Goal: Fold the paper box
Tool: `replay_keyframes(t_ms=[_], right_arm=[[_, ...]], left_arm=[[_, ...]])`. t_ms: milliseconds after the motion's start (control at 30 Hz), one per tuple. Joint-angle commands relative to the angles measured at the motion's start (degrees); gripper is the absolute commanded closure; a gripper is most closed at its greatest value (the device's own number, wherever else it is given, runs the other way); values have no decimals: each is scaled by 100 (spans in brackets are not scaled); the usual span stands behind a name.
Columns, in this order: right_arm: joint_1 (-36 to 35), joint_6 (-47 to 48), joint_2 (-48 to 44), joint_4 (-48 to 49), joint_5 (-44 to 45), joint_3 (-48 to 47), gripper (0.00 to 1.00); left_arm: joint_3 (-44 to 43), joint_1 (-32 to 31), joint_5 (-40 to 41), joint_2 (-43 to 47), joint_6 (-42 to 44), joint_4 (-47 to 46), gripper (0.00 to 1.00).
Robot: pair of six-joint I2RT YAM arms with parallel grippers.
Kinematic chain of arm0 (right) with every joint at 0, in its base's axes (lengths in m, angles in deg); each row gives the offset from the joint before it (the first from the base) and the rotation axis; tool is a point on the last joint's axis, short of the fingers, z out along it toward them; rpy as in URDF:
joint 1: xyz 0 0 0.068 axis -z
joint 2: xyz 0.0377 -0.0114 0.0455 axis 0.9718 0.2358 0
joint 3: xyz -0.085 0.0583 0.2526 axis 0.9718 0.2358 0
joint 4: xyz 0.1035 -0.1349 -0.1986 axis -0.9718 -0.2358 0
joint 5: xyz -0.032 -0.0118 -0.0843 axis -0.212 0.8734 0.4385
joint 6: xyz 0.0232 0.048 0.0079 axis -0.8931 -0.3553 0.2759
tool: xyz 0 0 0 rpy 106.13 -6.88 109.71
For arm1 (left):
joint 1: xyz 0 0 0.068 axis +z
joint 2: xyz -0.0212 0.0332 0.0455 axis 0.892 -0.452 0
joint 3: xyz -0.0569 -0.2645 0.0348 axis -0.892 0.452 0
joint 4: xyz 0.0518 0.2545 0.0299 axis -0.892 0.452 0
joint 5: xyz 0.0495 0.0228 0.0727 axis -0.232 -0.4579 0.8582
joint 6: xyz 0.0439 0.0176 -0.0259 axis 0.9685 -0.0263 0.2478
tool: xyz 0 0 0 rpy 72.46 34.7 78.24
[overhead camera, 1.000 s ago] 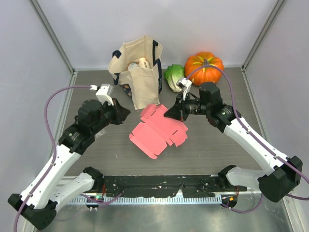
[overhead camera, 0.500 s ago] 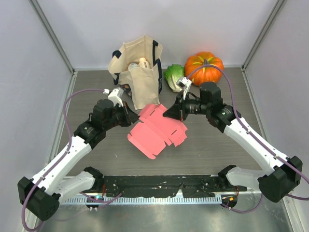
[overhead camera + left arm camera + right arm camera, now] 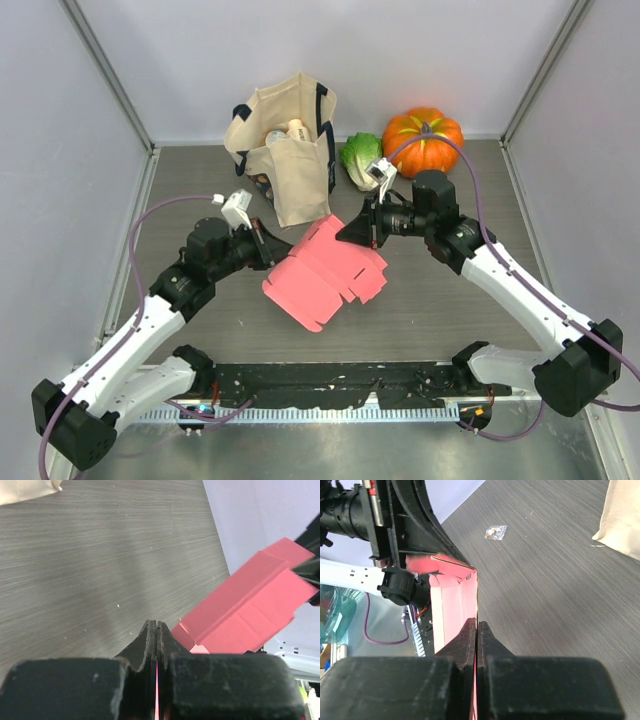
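The paper box (image 3: 320, 275) is a flat pink cut-out sheet with notched tabs, held tilted well above the middle of the table. My left gripper (image 3: 277, 252) is shut on its left edge. In the left wrist view a thin pink line runs between the closed fingers (image 3: 156, 626), and the rest of the sheet (image 3: 250, 605) spreads to the right. My right gripper (image 3: 346, 232) is shut on the sheet's far right edge. The right wrist view shows its fingers (image 3: 477, 624) pinching the card (image 3: 451, 615) edge-on, with the left arm (image 3: 395, 530) beyond it.
A beige tote bag (image 3: 285, 150) with items inside stands at the back, just behind the sheet. A green leafy vegetable (image 3: 360, 158) and an orange pumpkin (image 3: 423, 140) sit at the back right. A small clear packet (image 3: 495, 531) lies on the table.
My left arm has reached right to the sheet's left edge and its gripper has shut on it. The sheet shifted slightly left. The right arm has held still.
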Motion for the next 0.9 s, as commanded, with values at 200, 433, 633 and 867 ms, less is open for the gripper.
replay_keyframes(t_ms=[200,433,633,867], right_arm=[[-26,-326,101,529,282,92,99],[-26,-326,57,458,468,39,99],[-175,-441,153,643,275,83,99],[-237,929,312,-901,1141,-215,99]], left_arm=[[70,-571,156,136,-460,-511,100],[219,-659,481,488,-600,-28,99],[509,-808,446,533,-952,-255,99],[-237,-826,2018,901,49,965,55]])
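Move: The paper box is held in the air by both hands, its middle some 8 cm to the right of the left hand, 3 cm back and 3 cm below. From the right hand, that middle lies around 4 cm left, 7 cm back and 5 cm lower. The tote bag stands about 21 cm ahead of the left hand, neither left nor right of it; the lettuce lies roughly 18 cm ahead of the right hand and 5 cm to its right, both well below. The box's far-left flap, already pinched by the left fingers, is drawn back towards the robot's base about 3 cm, with a pause partway and a slight drift right. Then the left hand sinks some 2 cm, its fingers part by a quarter and let go. The right hand keeps its pinch on the far panel and sinks about 3.5 cm in two steps, tipping the fingers slightly. ##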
